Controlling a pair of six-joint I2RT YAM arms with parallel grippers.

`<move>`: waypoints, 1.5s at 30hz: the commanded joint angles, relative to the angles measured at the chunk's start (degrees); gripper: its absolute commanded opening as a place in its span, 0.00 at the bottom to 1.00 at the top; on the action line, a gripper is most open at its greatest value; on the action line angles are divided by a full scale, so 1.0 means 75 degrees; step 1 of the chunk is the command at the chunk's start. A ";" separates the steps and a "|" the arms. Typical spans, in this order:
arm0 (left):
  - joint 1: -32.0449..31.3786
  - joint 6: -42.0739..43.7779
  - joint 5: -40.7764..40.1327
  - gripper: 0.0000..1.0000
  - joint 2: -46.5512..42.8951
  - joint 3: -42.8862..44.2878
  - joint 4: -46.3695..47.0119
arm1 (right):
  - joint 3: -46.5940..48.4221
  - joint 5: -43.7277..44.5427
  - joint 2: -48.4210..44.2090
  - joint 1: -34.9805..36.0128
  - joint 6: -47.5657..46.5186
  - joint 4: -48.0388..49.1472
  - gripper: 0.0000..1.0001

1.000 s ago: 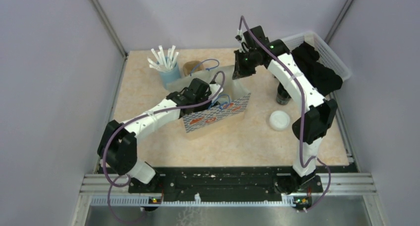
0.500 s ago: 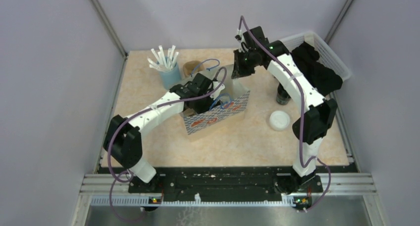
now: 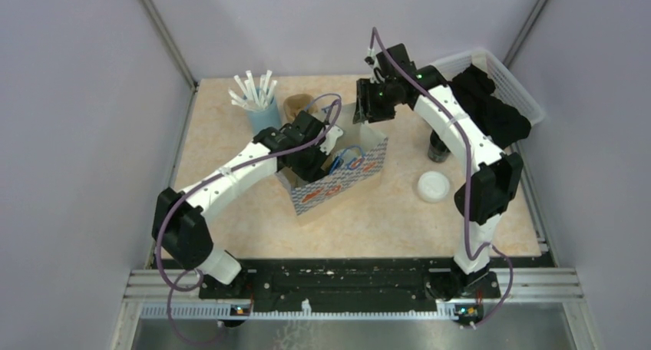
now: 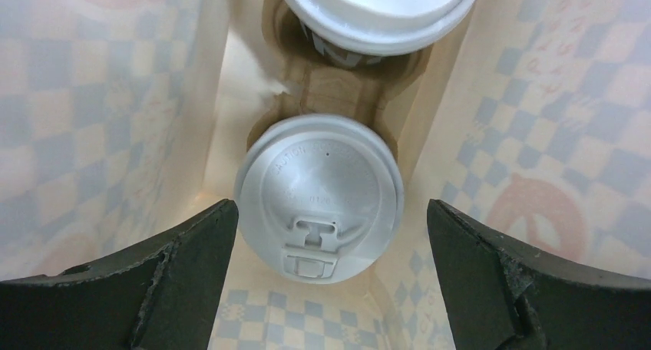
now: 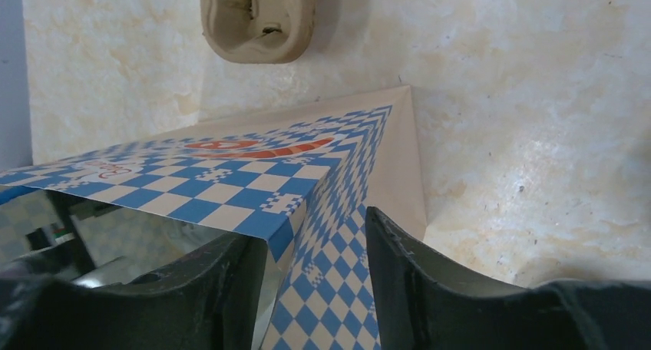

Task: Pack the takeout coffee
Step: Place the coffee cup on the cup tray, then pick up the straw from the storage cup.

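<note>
Two takeout coffee cups with white sip lids stand inside the blue-checked paper bag (image 3: pixel 342 177), seated in a brown carrier; the near lid (image 4: pixel 318 193) is fully in view and the far lid (image 4: pixel 380 8) is cut off by the frame's top. My left gripper (image 4: pixel 332 216) hangs open over the near lid, its fingers wide on either side and not touching it. My right gripper (image 5: pixel 315 246) is open astride the bag's far corner (image 5: pixel 338 181), with the paper edge loose between the jaws. A lidless black cup (image 3: pixel 439 146) stands at the right, partly hidden by my right arm.
A loose white lid (image 3: pixel 434 186) lies on the table right of the bag. A light-blue cup of white straws (image 3: pixel 261 112) and an empty pulp carrier (image 5: pixel 257 16) stand behind the bag. A white basket (image 3: pixel 503 74) holding dark items sits at the back right.
My left gripper has opened wide above the cup in the bag and shifted slightly back. My right gripper's jaws have parted, letting go of the bag's corner.
</note>
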 commanded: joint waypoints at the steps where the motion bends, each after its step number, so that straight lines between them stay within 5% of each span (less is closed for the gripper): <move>1: -0.0034 -0.0454 0.0149 0.99 -0.0358 0.0647 0.0174 | -0.0155 0.0136 -0.0499 -0.0061 -0.0082 0.0230 0.53; 21: -0.0034 -0.0526 0.0301 0.99 -0.0968 0.3194 -0.1062 | -0.0519 0.0245 -0.0719 -0.0068 -0.0380 0.0189 0.70; 27: -0.0034 -0.1118 0.0593 0.99 -0.1653 0.3979 -0.0653 | -0.0461 0.0190 -0.0818 -0.0062 -0.0416 0.0100 0.81; 30: -0.0029 -0.1522 0.0118 0.99 -0.1958 0.4282 -0.0468 | -0.0423 0.0268 -0.0898 -0.0069 -0.0339 0.0006 0.83; 36: -0.0012 -0.2899 -0.2484 0.99 -0.2248 0.4791 -0.0793 | -0.0582 0.0589 -0.1378 -0.0052 -0.0246 -0.0212 0.86; 45: 0.1120 -0.3036 -0.3136 0.99 -0.1461 0.4813 -0.0703 | 0.0933 0.0048 -0.1539 -0.0059 -0.0282 -0.0829 0.90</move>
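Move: The coffee cup just set in the bagged tray sits under the left hand's open fingers, about 4 cm ahead, 2 cm right and 6 cm below. The other lidded cup is some 9 cm ahead, 10 cm right, equally low; the straw holder is about 22 cm ahead and 10 cm left, 8 cm below. The bag's far right rim corner lies at the right hand, 1 cm to its left, level in height and reach; from that hand the placed cup is roughly 10 cm back, 16 cm left, 16 cm lower. The placed cup, already free of the left fingers, is left in its well as that wide-open hand climbs about 30 cm out of the bag, then swings some 8 cm left while its fingers tilt up from steeply down to nearly level forward. At the bag's far right rim the half-open right fingers spread nearly wide, then that hand draws up about 5 cm, back and right, off the rim. ##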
